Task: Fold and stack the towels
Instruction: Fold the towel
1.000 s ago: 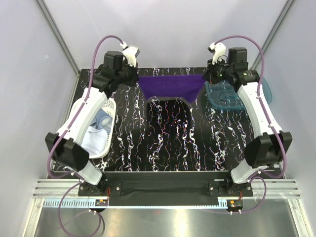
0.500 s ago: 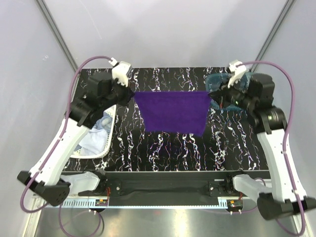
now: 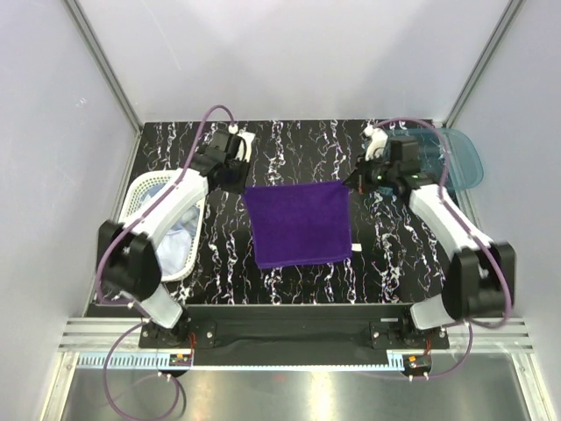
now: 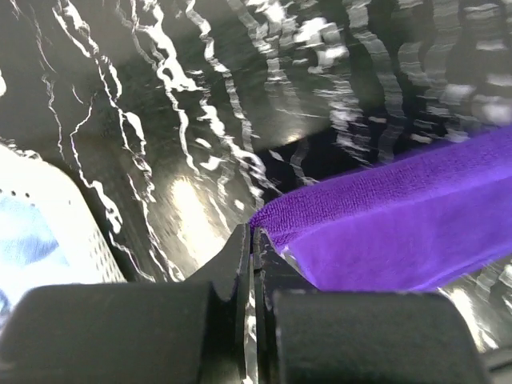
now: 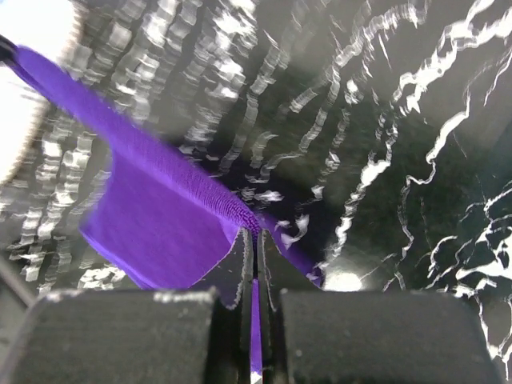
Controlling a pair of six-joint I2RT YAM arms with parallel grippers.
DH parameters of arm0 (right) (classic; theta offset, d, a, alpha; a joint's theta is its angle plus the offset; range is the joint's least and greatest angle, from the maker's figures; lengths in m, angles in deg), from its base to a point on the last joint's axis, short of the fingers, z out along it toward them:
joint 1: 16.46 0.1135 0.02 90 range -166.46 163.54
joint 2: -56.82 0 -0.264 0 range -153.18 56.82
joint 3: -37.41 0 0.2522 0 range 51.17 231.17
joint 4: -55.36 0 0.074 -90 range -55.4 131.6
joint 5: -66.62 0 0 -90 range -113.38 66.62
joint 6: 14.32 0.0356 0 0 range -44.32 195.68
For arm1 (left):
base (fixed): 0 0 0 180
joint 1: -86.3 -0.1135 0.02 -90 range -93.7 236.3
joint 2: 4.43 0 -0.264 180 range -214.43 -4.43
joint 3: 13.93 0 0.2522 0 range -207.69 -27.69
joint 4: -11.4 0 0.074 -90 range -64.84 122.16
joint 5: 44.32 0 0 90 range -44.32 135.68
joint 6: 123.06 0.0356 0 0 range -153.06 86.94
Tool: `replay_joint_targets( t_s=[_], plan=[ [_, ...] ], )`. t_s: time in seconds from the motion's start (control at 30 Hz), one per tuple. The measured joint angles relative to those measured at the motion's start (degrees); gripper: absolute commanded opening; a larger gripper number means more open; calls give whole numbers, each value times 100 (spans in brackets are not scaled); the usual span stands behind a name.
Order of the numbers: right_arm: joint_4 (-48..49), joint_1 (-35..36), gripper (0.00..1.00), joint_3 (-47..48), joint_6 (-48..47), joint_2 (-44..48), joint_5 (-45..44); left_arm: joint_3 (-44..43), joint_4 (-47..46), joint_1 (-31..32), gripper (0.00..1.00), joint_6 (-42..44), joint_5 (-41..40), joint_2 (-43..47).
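Observation:
A deep purple towel (image 3: 299,223) hangs stretched between both arms over the middle of the black marbled table, its lower part reaching toward the near edge. My left gripper (image 3: 244,186) is shut on the towel's far left corner (image 4: 264,218). My right gripper (image 3: 350,183) is shut on the far right corner (image 5: 250,222). The taut top hem (image 4: 384,184) runs rightward in the left wrist view; in the right wrist view the towel (image 5: 160,216) runs leftward. Pale blue towels (image 3: 175,247) lie bunched in the white basket (image 3: 133,195) at the left.
A translucent teal bin (image 3: 443,158) sits at the far right corner of the table, behind my right arm. The white perforated basket's rim (image 4: 48,208) shows at the left of the left wrist view. Grey walls enclose the table on three sides.
Both arms have drawn the purple towel from the far edge toward the table's middle and come lower. The towel now hangs spread flat and reaches nearer the front edge.

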Motion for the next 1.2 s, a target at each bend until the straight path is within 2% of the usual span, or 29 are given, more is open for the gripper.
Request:
replay_joint_targets(
  t_s=[0.1,0.23,0.37,0.63,0.87,1.2],
  plan=[
    [101,2,0,319,-219,-977,-103,-522,20,-275,0,114,90,-914],
    [28,0,0,1663,-625,-2551,-284,-1738,-28,-610,0,269,376,-2264],
    [-4,-2,0,2465,-850,-3346,-363,-2345,-52,-793,0,365,612,-2881],
    [-177,-2,0,3012,-1257,-3683,-457,-2782,-46,-887,0,540,883,-3134],
    [-308,-2,0,3042,-1504,-3685,-595,-2736,-50,-881,0,671,903,-3123],
    [-297,2,0,1641,-1246,-2632,-623,-1646,-2,-850,0,774,1012,-2330]
  ],
)
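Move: Each hand already pinches an upper corner of the purple towel. The bare table they carry it to is about 10 cm ahead of each, 10 cm below the left hand and 13 below the right. The towel's near hem is centred some 14 cm back, 16 cm right of the left hand. The white basket lies 25 cm left of the left hand and 4 back; the blue bin, 21 cm right of the right hand and 15 ahead. Both hands swing the pinched towel edge some 14 cm forward and down, then back about 5 cm. ##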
